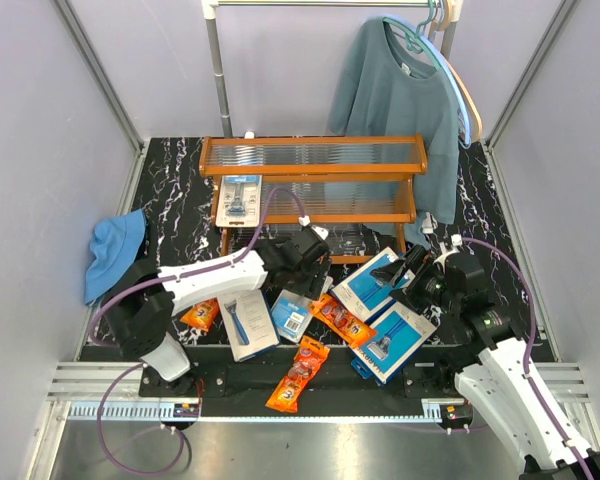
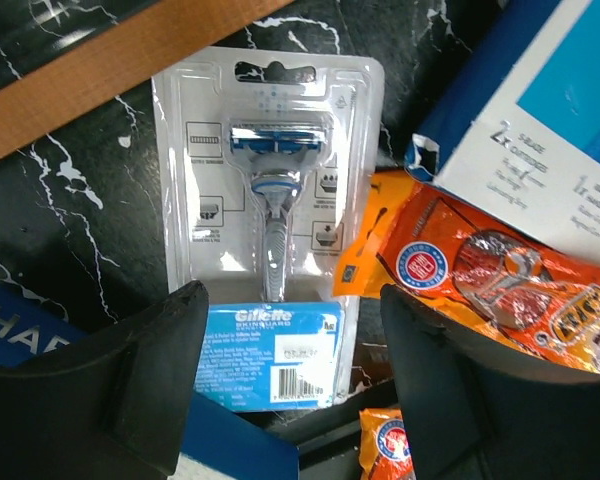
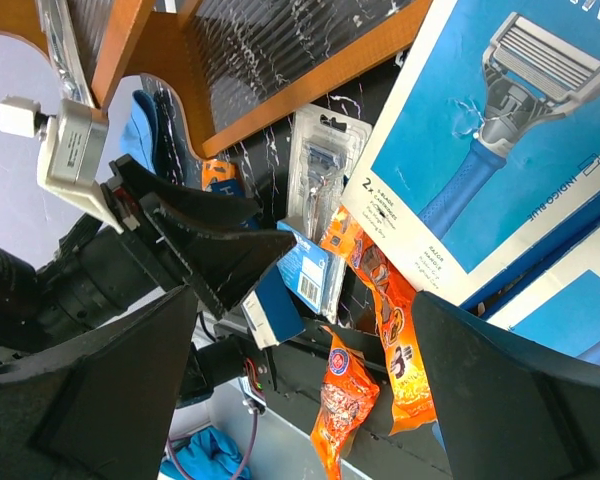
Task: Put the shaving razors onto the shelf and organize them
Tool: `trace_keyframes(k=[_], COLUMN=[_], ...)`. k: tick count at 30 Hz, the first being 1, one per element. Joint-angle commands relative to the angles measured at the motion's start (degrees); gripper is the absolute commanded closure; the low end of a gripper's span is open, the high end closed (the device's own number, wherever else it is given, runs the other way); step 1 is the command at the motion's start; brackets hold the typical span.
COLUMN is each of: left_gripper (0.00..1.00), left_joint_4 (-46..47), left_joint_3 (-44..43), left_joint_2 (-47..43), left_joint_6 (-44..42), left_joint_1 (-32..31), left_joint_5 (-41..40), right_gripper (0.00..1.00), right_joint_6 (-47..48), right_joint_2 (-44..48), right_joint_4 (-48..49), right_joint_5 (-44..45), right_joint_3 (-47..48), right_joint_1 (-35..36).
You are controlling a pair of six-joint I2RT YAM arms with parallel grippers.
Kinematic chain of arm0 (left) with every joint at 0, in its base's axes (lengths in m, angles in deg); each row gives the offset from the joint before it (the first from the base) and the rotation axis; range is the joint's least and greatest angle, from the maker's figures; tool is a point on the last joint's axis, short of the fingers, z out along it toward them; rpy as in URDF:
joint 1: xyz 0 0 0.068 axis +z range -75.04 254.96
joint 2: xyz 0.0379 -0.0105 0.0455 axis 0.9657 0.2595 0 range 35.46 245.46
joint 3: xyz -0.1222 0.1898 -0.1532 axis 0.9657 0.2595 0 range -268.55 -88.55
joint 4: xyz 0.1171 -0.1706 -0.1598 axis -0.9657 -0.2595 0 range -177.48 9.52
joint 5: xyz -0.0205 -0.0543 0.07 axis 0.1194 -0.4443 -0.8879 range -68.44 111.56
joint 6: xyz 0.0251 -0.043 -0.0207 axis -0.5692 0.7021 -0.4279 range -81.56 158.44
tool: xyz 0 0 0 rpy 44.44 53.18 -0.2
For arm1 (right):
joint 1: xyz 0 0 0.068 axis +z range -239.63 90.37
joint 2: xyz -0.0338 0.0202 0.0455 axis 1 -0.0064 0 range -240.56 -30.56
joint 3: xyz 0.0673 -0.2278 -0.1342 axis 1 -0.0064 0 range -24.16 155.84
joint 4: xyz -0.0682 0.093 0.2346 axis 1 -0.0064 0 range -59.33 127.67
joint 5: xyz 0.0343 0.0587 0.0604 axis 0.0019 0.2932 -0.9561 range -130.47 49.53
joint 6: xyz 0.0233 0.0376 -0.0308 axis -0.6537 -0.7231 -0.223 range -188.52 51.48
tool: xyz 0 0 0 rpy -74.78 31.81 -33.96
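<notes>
The shelf [image 1: 315,180] stands at the back and carries one blister-carded razor [image 1: 238,200] on its middle tier. My left gripper [image 1: 305,280] hovers over a second blister card [image 2: 270,200] on the black mat. Its open jaws [image 2: 292,295] stand either side of that card's blue lower end. My right gripper [image 1: 400,268] is open above a flat blue razor box [image 3: 520,130], holding nothing [image 3: 305,300]. Another blue box [image 1: 392,340], a white-and-blue box [image 1: 248,325] and three orange bags [image 1: 202,315] [image 1: 342,320] [image 1: 298,372] lie loose.
A blue cloth [image 1: 115,255] lies at the left edge of the mat. A teal sweater [image 1: 405,100] hangs from a metal rail behind the shelf. Grey walls close in both sides. The orange bag [image 2: 500,290] and a box corner [image 2: 540,130] crowd the card's right side.
</notes>
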Motion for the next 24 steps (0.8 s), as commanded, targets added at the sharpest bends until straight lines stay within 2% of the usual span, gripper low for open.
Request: trace_keyframes(k=[1, 2, 5, 15, 24], left_gripper=[0.31, 0.43, 0.50, 0.54, 0.68], left_joint_4=[1.4, 1.3, 1.1, 1.0, 1.9], left_joint_3=[-3.4, -3.8, -5.2, -5.0, -3.3], left_joint_2=[2.8, 3.5, 6.5, 11.7, 14.5], left_joint_6=[0.1, -0.1, -0.4, 0.9, 1.7], left_joint_1=[-0.2, -0.2, -0.2, -0.2, -0.1], left_joint_5=[-2.9, -2.6, -2.0, -3.9, -5.5], right_gripper=[0.00, 0.00, 0.00, 0.00, 0.00], right_joint_6=[-0.4, -0.4, -0.5, -1.1, -1.3], right_joint_2=[0.3, 0.3, 0.5, 1.2, 2.0], right_joint_4=[2.1, 2.2, 2.8, 3.2, 3.2], right_joint_5=[-1.8, -1.7, -1.7, -2.4, -2.9], right_joint_3=[-0.6, -0.7, -1.3, -2.7, -3.5], right_joint_1=[0.2, 0.2, 0.2, 0.2, 0.3])
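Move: Almost straight beneath the left hand lies the clear razor pack, its middle about 1 cm ahead and 7 cm below. From that hand, the orange packet is 9 cm right and 3 cm back, the white razor box 13 cm left and 2 cm back, the blue razor box 16 cm right and 6 cm ahead; the shelf's front rail crosses some 10 cm ahead. From the right hand, the pack is about 19 cm left, level with it and 15 cm lower. Sinking about 6 cm onto the clear razor pack, the left hand eases barely a centimetre forward early on, then goes nearly straight down. The wrist tips some 10 degrees so the fingers point more steeply, and they narrow from about three-quarters open to a third, coming in on either side of the razor's handle; whether they touch the plastic can't be seen. ##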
